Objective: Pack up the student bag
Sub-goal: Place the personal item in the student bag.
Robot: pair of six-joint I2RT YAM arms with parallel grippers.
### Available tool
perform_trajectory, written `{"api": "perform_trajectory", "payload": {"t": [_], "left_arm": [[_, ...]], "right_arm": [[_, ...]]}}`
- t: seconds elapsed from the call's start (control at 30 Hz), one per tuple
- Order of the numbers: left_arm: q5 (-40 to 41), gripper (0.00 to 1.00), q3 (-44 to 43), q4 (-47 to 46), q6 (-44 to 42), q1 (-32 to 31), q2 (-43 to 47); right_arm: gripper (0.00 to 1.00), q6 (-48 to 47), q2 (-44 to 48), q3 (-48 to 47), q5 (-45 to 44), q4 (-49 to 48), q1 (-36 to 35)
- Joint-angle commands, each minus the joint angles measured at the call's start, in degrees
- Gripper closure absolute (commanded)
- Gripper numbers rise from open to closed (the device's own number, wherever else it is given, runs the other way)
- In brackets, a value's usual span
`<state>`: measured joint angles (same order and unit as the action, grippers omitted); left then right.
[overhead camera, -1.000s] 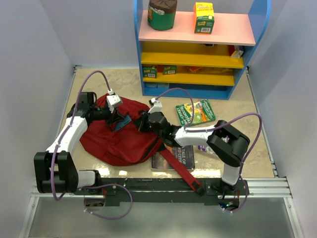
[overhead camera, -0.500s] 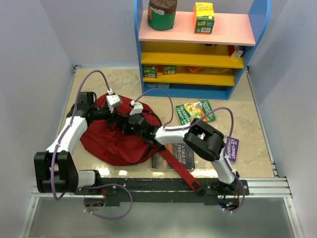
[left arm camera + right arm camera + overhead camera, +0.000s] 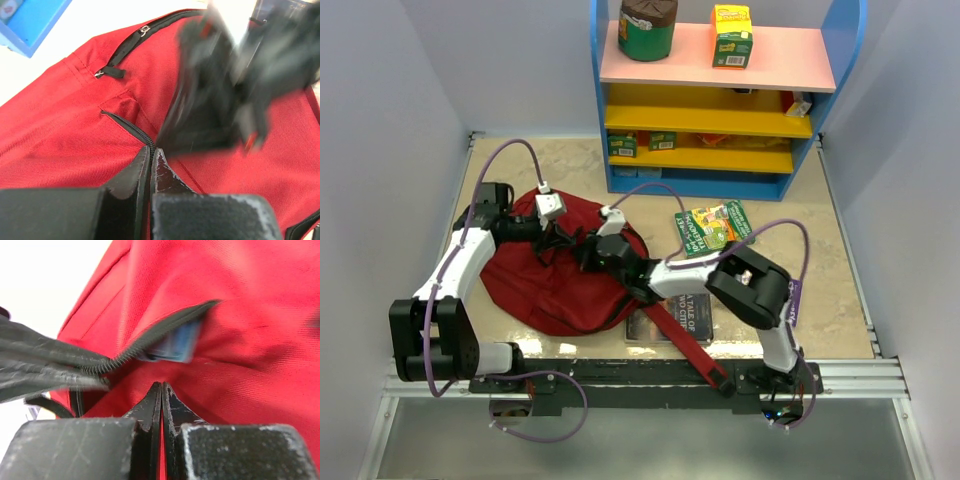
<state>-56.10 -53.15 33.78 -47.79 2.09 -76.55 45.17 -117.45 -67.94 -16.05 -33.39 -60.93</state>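
Observation:
The dark red student bag lies on the table's left half, one long strap trailing toward the near edge. My left gripper is shut on the bag's zipper edge, holding up the lip of an opening. A blue item shows inside that opening. My right gripper is shut and empty. Its tips move over the red fabric just below the opening, close to the left gripper. It appears as a blurred black shape in the left wrist view.
A dark book lies partly under the bag's right edge and strap. A green book sits further back, and a purple one behind the right arm's elbow. The blue shelf unit with a jar and boxes stands at the back.
My right arm swung left across the bag until its shut gripper met the left one, then eased back slightly. The blue item seen at the opening earlier is now covered in the top view.

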Motion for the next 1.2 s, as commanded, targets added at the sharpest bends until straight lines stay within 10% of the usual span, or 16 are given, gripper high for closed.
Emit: {"api": "perform_trajectory", "payload": {"t": [0.0, 0.6, 0.83, 1.03, 1.17], "left_arm": [[-5.9, 1.0, -0.1, 2.5, -2.1, -0.6, 0.2], [-6.7, 1.0, -1.3, 5.2, -4.8, -0.6, 0.0], [-5.3, 1.0, -1.3, 5.2, -5.2, -0.6, -1.1], [-2.4, 0.36, -6.7, 16.6, -12.5, 1.5, -4.5], [-2.9, 0.28, -16.9, 32.2, -27.5, 5.2, -6.8]], "right_arm": [[1.0, -1.4, 11.3, 8.1, -6.0, -8.3, 1.3], [1.0, -0.5, -7.9, -17.2, -3.6, 8.5, 2.0], [1.0, -0.6, -1.9, -11.0, -3.0, 4.4, 2.0], [0.46, -0.8, 10.4, 2.4, -10.8, 6.5, 2.5], [0.43, -0.7, 16.7, 9.2, -12.2, 4.7, 2.4]]}}
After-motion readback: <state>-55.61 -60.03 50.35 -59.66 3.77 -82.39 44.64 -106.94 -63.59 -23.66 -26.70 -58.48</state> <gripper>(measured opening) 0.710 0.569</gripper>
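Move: The blue personal item already sits half under the zipped lip of the bag pocket, about 3 cm ahead and 3 cm left of the right fingertips and 1 cm below them. From the left fingers, which still pinch that lip, it is roughly 2 cm ahead and 1 cm to the right, 1 cm lower. The outer zip pull lies some 7 cm ahead and 4 cm right of the right fingertips, the Tale of Two Cities book about 15 cm back and 21 cm right. Draw the shut right fingers out of the pocket mouth, rightward and up about 5 cm, then drive them back left, forward and down under the lip to push the item deeper. Pull out again some 7 cm to the right, rising and easing back, with the gripper opening about halfway. Keep the left pinch nearly still until then, and open it to let go of the lip. ##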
